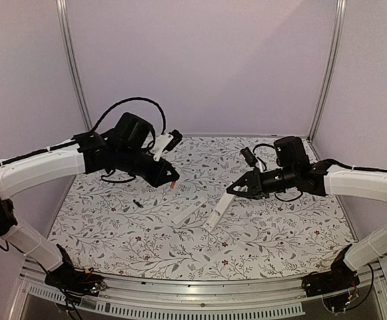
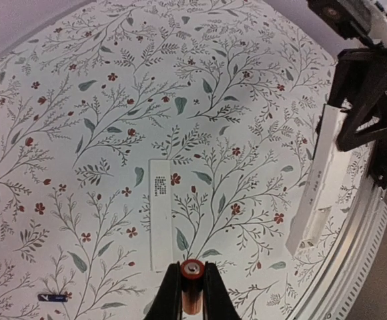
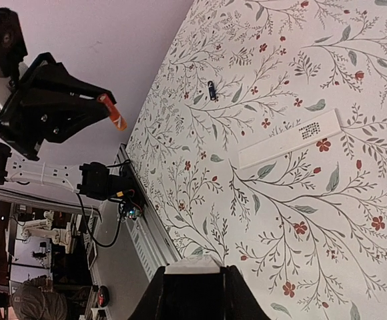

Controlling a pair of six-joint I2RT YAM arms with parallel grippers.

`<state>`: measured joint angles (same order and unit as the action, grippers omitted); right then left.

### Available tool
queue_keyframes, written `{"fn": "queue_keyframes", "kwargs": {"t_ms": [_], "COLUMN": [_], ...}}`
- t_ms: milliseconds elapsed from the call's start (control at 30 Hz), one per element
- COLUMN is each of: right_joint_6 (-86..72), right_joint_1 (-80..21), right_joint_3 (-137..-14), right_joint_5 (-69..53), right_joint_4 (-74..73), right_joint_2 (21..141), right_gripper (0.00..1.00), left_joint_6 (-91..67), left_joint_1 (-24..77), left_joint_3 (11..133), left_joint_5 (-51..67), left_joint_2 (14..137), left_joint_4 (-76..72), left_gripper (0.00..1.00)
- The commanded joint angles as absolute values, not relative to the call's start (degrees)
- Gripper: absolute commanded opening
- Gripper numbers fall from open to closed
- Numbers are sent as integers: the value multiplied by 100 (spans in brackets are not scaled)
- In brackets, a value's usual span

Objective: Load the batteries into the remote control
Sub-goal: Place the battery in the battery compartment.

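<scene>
My left gripper [image 1: 171, 181] hovers above the mat, shut on a copper-toned battery [image 2: 192, 293] with a red-ringed end, which sticks out between the fingertips. A second battery [image 1: 137, 203], small and dark, lies on the mat to the left. My right gripper [image 1: 237, 190] is shut on one end of the white remote control [image 1: 215, 215], holding it tilted, with its lower end well above the mat. In the left wrist view the remote control [image 2: 321, 187] shows an open recess near its low end. The right wrist view shows only the remote control's white end [image 3: 192, 265] between the jaws.
A flat white strip [image 1: 188, 212] with a small printed patch lies on the floral mat [image 1: 267, 233] between the two grippers, just left of the remote. White walls enclose the back and sides. A metal rail [image 1: 200, 293] runs along the near edge.
</scene>
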<state>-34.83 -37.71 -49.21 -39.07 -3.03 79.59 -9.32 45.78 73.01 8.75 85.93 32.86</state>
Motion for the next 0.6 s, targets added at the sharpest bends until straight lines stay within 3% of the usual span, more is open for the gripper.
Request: {"fn": "queue_keyframes", "kwargs": {"t_ms": [0,267,567], "right_joint_6": [-3855,-4115,-4273], "right_joint_1": [-3967,-4110,-4213], "right_joint_3": [-5097,-5225,-5240], "right_joint_5": [-3777,-3620,-3586], "right_joint_4": [-274,-280,-278], "right_joint_2": [8210,8387,8364], "right_gripper": [0,0,0], "left_joint_6": [-1109,-929,-892], "left_joint_1": [5108,6090,6539], "left_joint_3": [6398,5830,5889], "left_joint_5": [977,310,96], "left_joint_2": [8172,8021,8369], "left_joint_4": [1763,1075,745], "left_gripper": [0,0,0]}}
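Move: My left hand already grips the battery; the open compartment, near the free end of the remote, lies about 10 cm back and 12 cm to its right, roughly 4 cm lower. On the table some 20 cm below that hand, the white cover lies 3 cm ahead and 3 cm right, the dark spare battery 6 cm ahead and 15 cm left. From my right hand, holding the remote, the compartment is some 8 cm back, 6 cm left and 4 cm lower. I sweep my left hand back about 9 cm and right about 7 cm, slowing as it nears the remote's free end, nearly level but for a shallow dip, while the fingers level out by some 15 degrees to point more to the right. My right hand brings the remote about 2 cm left and slightly down to meet it, rolling a little so the free end lifts. Both grips hold. ##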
